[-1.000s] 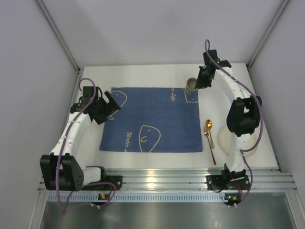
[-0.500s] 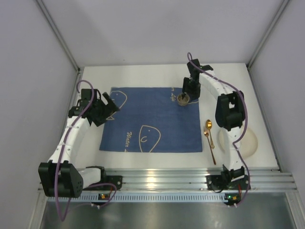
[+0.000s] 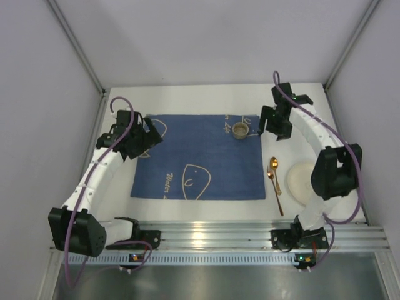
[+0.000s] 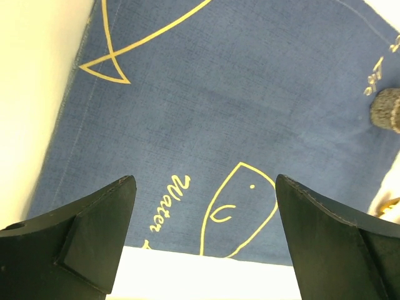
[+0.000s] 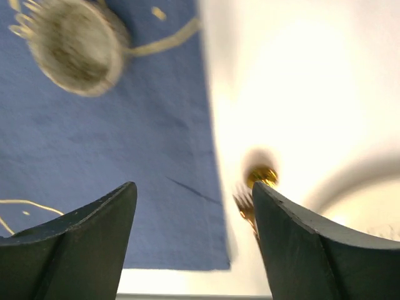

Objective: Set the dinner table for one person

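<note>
On the white dinner table (image 3: 187,100) lies a blue cloth (image 3: 199,156) with line drawings. A small brown cup (image 3: 240,130) stands upright on the cloth's far right corner. It also shows in the right wrist view, cup (image 5: 75,53), and at the edge of the left wrist view, cup (image 4: 387,107). My right gripper (image 3: 270,127) hangs open just right of the cup, apart from it and holding nothing. My right gripper (image 5: 194,244) is above the cloth's right edge. My left gripper (image 3: 149,136) is open and empty over the cloth's left part, left gripper (image 4: 206,237).
A gold spoon and fork (image 3: 275,184) lie side by side right of the cloth, blurred in the right wrist view as cutlery (image 5: 253,194). A white plate (image 3: 301,181) sits further right, partly under my right arm. The aluminium rail (image 3: 206,234) runs along the near edge.
My right gripper carried the cup from the bare table onto the cloth's far right corner, let it go, opened and drew back to the right. The left arm shifted slightly.
</note>
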Robot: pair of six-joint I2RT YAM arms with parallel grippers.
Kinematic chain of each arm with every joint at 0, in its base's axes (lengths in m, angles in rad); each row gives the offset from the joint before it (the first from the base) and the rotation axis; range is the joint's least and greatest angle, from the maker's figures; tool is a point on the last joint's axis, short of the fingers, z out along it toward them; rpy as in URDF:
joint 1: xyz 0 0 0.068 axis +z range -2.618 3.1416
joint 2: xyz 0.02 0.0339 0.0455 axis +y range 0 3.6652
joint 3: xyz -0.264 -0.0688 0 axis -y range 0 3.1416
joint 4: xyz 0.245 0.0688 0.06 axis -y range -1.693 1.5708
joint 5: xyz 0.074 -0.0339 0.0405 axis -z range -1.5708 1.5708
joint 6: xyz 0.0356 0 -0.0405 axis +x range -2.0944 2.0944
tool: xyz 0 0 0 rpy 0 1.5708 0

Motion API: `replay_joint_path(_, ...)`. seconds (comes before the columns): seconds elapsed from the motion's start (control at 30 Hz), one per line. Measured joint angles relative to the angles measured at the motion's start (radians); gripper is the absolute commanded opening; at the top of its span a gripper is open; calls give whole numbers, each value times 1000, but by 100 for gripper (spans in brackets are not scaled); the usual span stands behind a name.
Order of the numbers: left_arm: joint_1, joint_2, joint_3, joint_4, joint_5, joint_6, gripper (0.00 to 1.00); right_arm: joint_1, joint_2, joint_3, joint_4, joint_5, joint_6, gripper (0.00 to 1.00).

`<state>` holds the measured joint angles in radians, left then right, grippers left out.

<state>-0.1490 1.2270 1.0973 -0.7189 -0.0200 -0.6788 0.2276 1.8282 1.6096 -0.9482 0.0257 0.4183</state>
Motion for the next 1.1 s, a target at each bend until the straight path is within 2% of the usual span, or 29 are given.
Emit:
replay_joint_path(0.07,-20,0,-1,-1,-26,17,98,-24,-115,-134,8,14,1,67)
replay_joint_path(0.1,-23,-1,-4,0,-35,25,98,-33,-164,-205,23,19,2,53)
replay_joint_path(0.13,-23,-5,-9,1,-42,31,99,-39,-198,-264,24,23,-2,46)
replay_joint_path(0.2,-22,-14,-26,0,-44,43,99,-38,-240,-375,42,28,3,36)
replay_joint_path(0.23,-22,-21,-35,0,-40,48,98,-38,-253,-430,48,32,3,27)
replay_joint_path(0.27,-22,-28,-48,0,-33,52,98,-35,-261,-481,55,35,5,25)
replay_joint_path(0.4,-22,-54,-98,-1,16,54,99,-34,-264,-592,61,68,10,23)
replay_joint_path(0.63,-22,-138,-118,-55,81,63,98,-34,-270,-621,110,106,19,22)
replay_joint_path(0.83,-23,-233,-118,-121,76,88,99,-34,-263,-662,174,133,21,21)
replay_joint_path(1.1,-23,-250,-117,-152,55,99,98,-34,-185,-648,230,141,8,21)
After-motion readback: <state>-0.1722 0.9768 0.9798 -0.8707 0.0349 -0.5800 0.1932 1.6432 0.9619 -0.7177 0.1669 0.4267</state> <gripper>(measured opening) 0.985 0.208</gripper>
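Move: The golden spoon lies about 12 cm back and 4 cm to the right of my right hand, some 12 cm below. The fork is about 5 cm farther back than the spoon, on the same line; the plate sits 15 cm back and 18 cm to the right of this hand, and the cup, already on the mat, is 6 cm ahead and 9 cm to its left. From my left hand the spoon is roughly 45 cm to the right and 6 cm back. I sweep my right hand back from the cup some 14 cm, down about 11 cm and a little right, to the spoon and fork, closing its fingers from wide to a narrow gap and tipping them about 15 degrees more steeply down. Then I ease forward a couple of centimetres while still sinking, beside the spoon on its plate side. My open left hand draws back about 7 cm over the mat, dipping briefly. ##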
